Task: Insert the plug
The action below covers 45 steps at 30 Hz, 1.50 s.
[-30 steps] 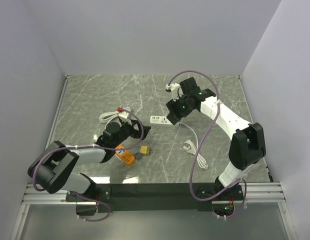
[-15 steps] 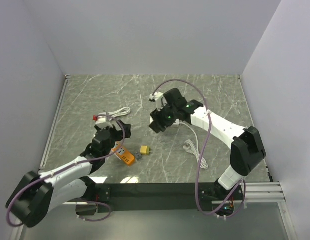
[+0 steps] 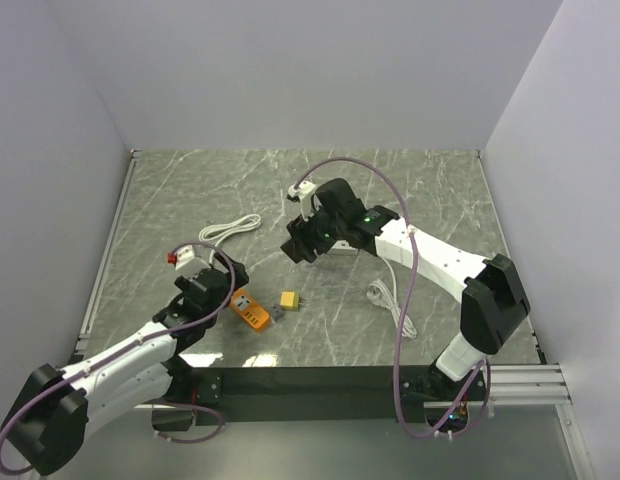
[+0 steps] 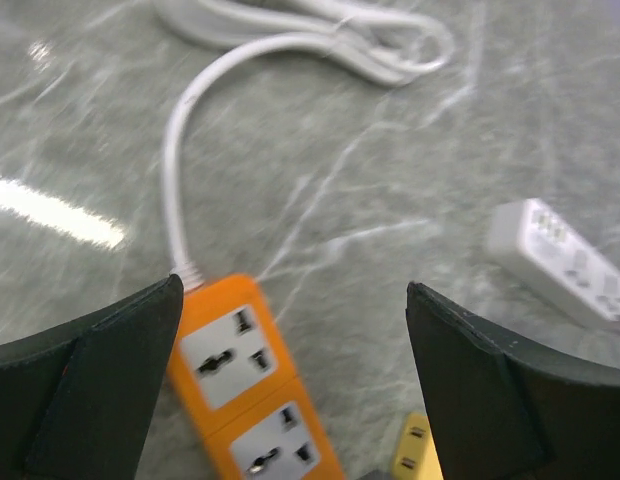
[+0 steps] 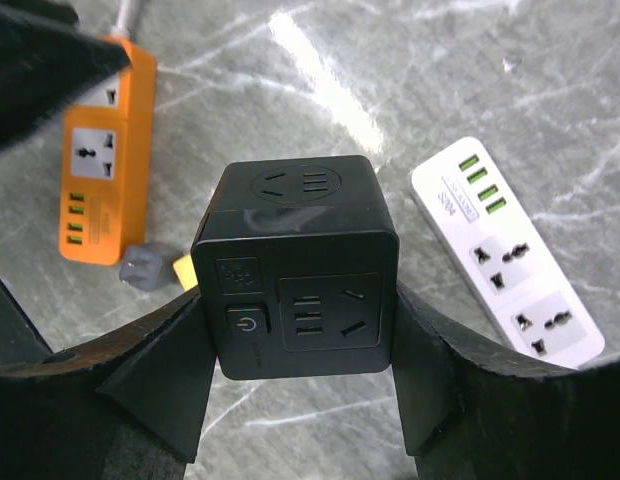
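Observation:
My right gripper [image 3: 296,246] is shut on a black cube socket [image 5: 305,265] and holds it above the table, its outlet face toward the wrist camera. A small yellow plug [image 3: 288,299] lies on the table beside a grey adapter [image 3: 276,312]; both also show in the right wrist view, the plug [image 5: 186,272] partly hidden behind the cube. My left gripper [image 3: 222,296] is open and empty, just above the far end of an orange power strip [image 4: 245,390], with the yellow plug [image 4: 415,450] close to its right finger [image 4: 520,390].
The orange power strip [image 3: 250,308] lies left of the plug. A white power strip [image 5: 505,250] lies to the right of the cube, mostly hidden by the right arm in the top view. White cables coil at the back left [image 3: 230,228] and at the right [image 3: 385,295].
The right arm has swung left with the cube socket in its grip. The left arm has pulled back toward the near left, its gripper now by the orange strip.

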Each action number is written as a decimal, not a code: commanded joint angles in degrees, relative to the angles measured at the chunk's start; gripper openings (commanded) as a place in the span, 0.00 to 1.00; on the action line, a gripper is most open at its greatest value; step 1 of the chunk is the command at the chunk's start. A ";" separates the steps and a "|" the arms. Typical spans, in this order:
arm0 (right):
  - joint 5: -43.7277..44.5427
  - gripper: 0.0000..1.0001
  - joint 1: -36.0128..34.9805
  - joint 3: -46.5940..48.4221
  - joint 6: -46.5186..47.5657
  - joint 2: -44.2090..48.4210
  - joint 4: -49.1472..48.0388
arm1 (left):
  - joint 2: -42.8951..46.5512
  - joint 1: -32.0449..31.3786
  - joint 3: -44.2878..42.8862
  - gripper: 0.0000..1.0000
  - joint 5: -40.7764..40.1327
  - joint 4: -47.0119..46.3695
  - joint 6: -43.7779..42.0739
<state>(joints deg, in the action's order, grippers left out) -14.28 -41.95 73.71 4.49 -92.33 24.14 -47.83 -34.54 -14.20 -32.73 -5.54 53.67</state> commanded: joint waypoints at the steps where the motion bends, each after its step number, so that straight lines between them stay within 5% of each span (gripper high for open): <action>1: -1.36 0.00 0.64 0.03 0.17 4.44 -6.12 | -3.13 -1.84 -4.07 0.99 -6.01 9.39 7.31; 8: -7.42 0.00 3.19 -4.72 1.04 7.43 -11.57 | -6.13 -5.71 -5.41 1.00 -8.24 15.57 13.21; 20: -7.25 0.00 4.60 -5.86 1.66 7.61 -11.66 | -18.34 -9.84 -4.08 1.00 -1.81 -1.12 14.28; 33: -0.93 0.00 -0.23 -15.54 -8.62 15.53 -13.16 | -27.48 -10.63 -8.92 1.00 3.72 -18.08 7.77; 37: 2.32 0.00 -3.66 -12.11 -10.82 13.41 -10.52 | -26.26 -10.63 -7.96 0.99 1.98 -18.54 5.05; 45: 6.46 0.00 -8.14 -0.42 -11.61 2.53 -2.53 | -8.61 -4.14 0.39 0.99 2.75 -16.00 2.76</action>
<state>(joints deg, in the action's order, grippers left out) -11.20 -49.08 67.53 -6.22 -86.91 19.27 -61.25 -41.06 -15.38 -30.94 -20.45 58.85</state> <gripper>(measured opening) 0.690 0.995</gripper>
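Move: The orange power strip lies low beneath the open left hand, its middle about 7 cm back, 4 cm to the right and some 7 cm below. From that hand the yellow plug sits roughly 14 cm right and 6 cm back, the grey plug 10 cm right and 9 cm back. The right hand, still holding the black cube plug, has the orange strip about 12 cm left, 9 cm back and 14 cm below; from it the yellow plug is 8 cm back and 1 cm left. With fingers staying wide open, the left hand dips about 5 cm beside the orange strip, easing back slightly, then sweeps some 9 cm right and a little forward, pushing the strip along before rising and returning partway left. The right hand keeps its grip on the cube plug, bobs up and down, then draws back about 5 cm towards the strip, swinging first right, then left. ##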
